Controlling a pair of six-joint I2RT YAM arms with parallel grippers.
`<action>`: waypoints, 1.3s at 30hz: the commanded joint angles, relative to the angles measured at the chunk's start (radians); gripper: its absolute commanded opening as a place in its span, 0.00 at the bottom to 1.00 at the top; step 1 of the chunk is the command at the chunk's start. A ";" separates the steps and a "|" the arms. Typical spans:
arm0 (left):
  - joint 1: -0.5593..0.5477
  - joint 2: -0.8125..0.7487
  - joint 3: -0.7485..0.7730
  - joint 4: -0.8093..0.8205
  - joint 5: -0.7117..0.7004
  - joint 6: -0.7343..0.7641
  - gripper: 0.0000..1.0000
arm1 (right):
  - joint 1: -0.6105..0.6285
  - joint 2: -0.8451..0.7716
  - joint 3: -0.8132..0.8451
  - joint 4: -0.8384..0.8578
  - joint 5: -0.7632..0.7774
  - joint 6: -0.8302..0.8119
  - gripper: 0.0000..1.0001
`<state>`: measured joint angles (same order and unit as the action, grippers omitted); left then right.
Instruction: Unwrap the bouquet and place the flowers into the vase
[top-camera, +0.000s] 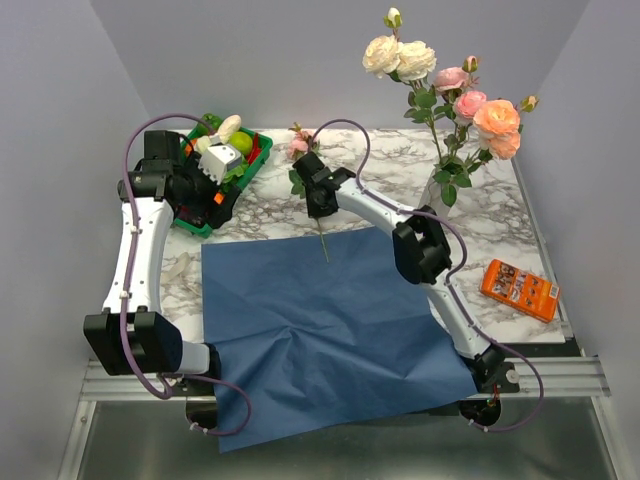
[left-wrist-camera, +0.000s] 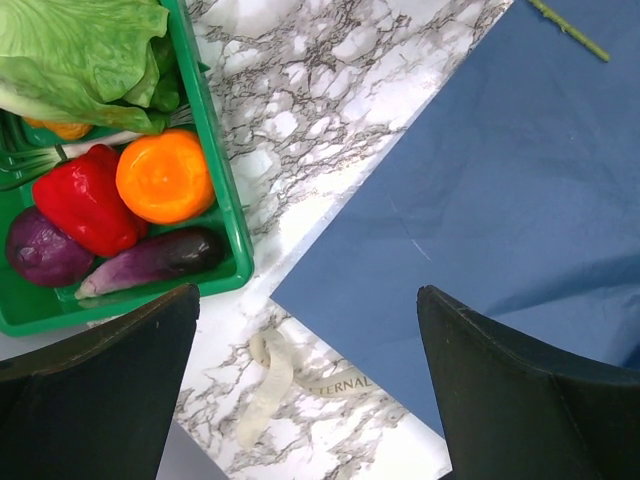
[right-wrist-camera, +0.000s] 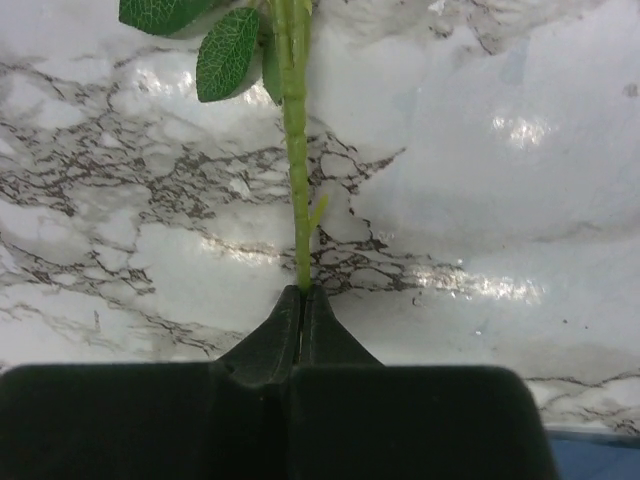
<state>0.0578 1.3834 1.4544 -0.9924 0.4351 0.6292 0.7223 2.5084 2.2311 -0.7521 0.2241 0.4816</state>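
The blue paper (top-camera: 330, 320) lies unwrapped and flat on the marble table. Several cream, pink and peach flowers (top-camera: 440, 75) stand in the pale vase (top-camera: 430, 192) at the back right, which the leaves mostly hide. My right gripper (top-camera: 318, 197) (right-wrist-camera: 302, 292) is shut on the green stem (right-wrist-camera: 294, 150) of one pink rose (top-camera: 298, 143). The stem's lower end (top-camera: 323, 243) hangs over the paper's far edge. Open and holding nothing, my left gripper (top-camera: 212, 200) (left-wrist-camera: 308, 300) hovers beside the green tray, over the loose beige ribbon (left-wrist-camera: 270, 375).
The green tray (left-wrist-camera: 228, 210) of vegetables and fruit sits at the back left. An orange box (top-camera: 518, 288) lies at the right near the table edge. The blue paper hangs over the near table edge.
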 joint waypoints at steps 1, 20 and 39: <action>0.004 -0.034 0.000 -0.055 0.033 0.017 0.99 | -0.003 -0.133 -0.073 0.039 -0.011 -0.003 0.01; 0.004 -0.104 -0.055 -0.091 0.039 0.046 0.99 | 0.155 -0.936 -0.625 0.876 0.101 -0.578 0.01; 0.004 -0.075 -0.058 -0.057 0.040 0.061 0.99 | -0.148 -1.281 -1.051 1.541 0.236 -0.908 0.01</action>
<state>0.0578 1.3041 1.3987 -1.0637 0.4572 0.6762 0.6521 1.2484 1.2671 0.7109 0.4404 -0.4713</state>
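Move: The vase for the flower lies roughly 28 cm to the right of the right hand, level with it fore and aft, its middle about 10 cm higher. The held stem's pink bloom lies some 20 cm ahead and 5 cm left of that hand. The green tray is about 28 cm left and 9 cm ahead. From the raised left hand the vase is around 50 cm right, 11 cm ahead and 10 cm lower. The last pink flower, its stem already pinched in the shut right fingers, is lifted off the marble fast, about 50 cm up. The wrist tips some 95 degrees from pointing down to pointing forward and upward; the hand also draws back about 10 cm, then swings some 20 cm right, high above the vase. The empty left hand eases back about 3 cm, still open. ##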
